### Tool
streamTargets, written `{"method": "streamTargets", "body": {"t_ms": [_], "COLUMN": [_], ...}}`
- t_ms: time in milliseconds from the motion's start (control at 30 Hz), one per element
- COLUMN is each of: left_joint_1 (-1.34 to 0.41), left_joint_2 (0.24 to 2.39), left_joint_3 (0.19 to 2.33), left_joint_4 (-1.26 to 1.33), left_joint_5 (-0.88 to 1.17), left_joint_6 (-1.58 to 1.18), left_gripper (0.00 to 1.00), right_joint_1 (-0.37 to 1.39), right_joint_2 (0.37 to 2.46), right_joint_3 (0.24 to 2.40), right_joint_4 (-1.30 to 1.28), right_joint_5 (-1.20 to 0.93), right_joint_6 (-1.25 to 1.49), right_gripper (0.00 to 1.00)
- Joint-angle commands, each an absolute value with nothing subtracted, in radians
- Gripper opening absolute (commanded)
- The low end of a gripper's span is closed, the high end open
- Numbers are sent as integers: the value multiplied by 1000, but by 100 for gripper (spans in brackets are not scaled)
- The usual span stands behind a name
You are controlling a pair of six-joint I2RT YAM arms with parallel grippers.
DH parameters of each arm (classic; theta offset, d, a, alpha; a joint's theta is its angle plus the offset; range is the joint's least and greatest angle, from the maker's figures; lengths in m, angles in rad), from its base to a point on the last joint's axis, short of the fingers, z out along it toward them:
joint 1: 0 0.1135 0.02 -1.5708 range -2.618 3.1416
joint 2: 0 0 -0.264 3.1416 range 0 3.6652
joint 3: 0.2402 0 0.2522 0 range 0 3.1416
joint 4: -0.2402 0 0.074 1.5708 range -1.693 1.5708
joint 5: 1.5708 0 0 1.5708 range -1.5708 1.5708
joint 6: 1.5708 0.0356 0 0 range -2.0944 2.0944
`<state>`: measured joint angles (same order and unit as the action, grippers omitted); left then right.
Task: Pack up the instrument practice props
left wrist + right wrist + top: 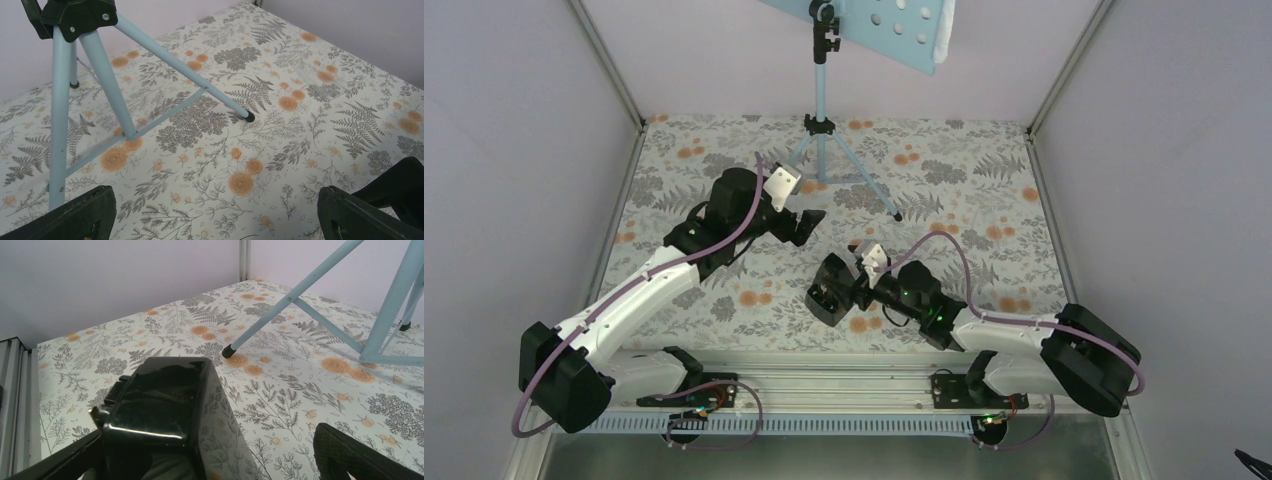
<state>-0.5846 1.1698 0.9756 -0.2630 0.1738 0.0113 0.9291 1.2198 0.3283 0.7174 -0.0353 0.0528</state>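
The light blue music stand (821,95) rises at the back of the floral mat, its hole-dotted tray (879,22) tilted at the top edge of the view. A pale strip shows at the tray's right end. The small black box (823,301) sits on the mat in the near middle. My right gripper (832,287) straddles the box (160,400). The right gripper (200,460) is open: one finger lies beside the box and the other finger (360,455) stands well apart from it. My left gripper (807,222) hangs open near the stand's legs (165,55), and nothing lies between its fingers (70,217).
Lavender walls with metal corner posts (614,70) close in the mat on three sides. The stand's tripod feet (897,215) spread across the back middle. A metal rail (844,365) with both arm bases runs along the near edge.
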Motion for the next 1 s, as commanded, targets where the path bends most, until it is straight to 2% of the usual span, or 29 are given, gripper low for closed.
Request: {"method": "streamTargets", "body": {"t_ms": [0, 33, 367, 633, 967], "left_joint_1": [-580, -580, -580, -580, -611], "left_joint_2": [1175, 1175, 1177, 1181, 1240], "left_joint_3": [977, 977, 974, 974, 974], "left_joint_4": [-251, -250, -248, -249, -265], "left_joint_5": [190, 190, 218, 231, 512], "left_joint_6": [19, 19, 21, 25, 63], "left_gripper": [100, 100, 100, 100, 94], "right_joint_1": [932, 932, 932, 932, 929], "right_joint_2": [1190, 1189, 1183, 1173, 1158], "right_joint_3": [308, 305, 294, 277, 261], "right_joint_4": [741, 741, 740, 751, 763], "right_joint_5": [-7, -6, 2, -12, -10], "right_joint_6": [64, 68, 77, 97, 96], "right_gripper": [91, 88, 76, 76, 70]}}
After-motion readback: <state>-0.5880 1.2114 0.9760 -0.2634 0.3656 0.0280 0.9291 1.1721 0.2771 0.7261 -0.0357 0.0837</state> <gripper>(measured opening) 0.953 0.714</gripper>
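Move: The metronome stands about 4 cm to the right hand's left and level with it fore and aft, its middle some 6 cm lower, its upper part near the open fingers. The tip of its gold rod is roughly 3 cm back and 3 cm left of that hand. The music stand's right foot lies about 23 cm ahead and 10 cm right, 16 cm down. From the left hand the metronome is some 8 cm back, 4 cm right and 16 cm below. The metronome's upper part stays between the right fingers, which partly close around it, the rear finger drawing in beside the gold rod, while the right hand eases about 1 cm right and slightly back. Wide open, the left hand holds nearly still, then sets off right and back towards the metronome, about 3 cm and slightly down, turning some 10 degrees clockwise. ##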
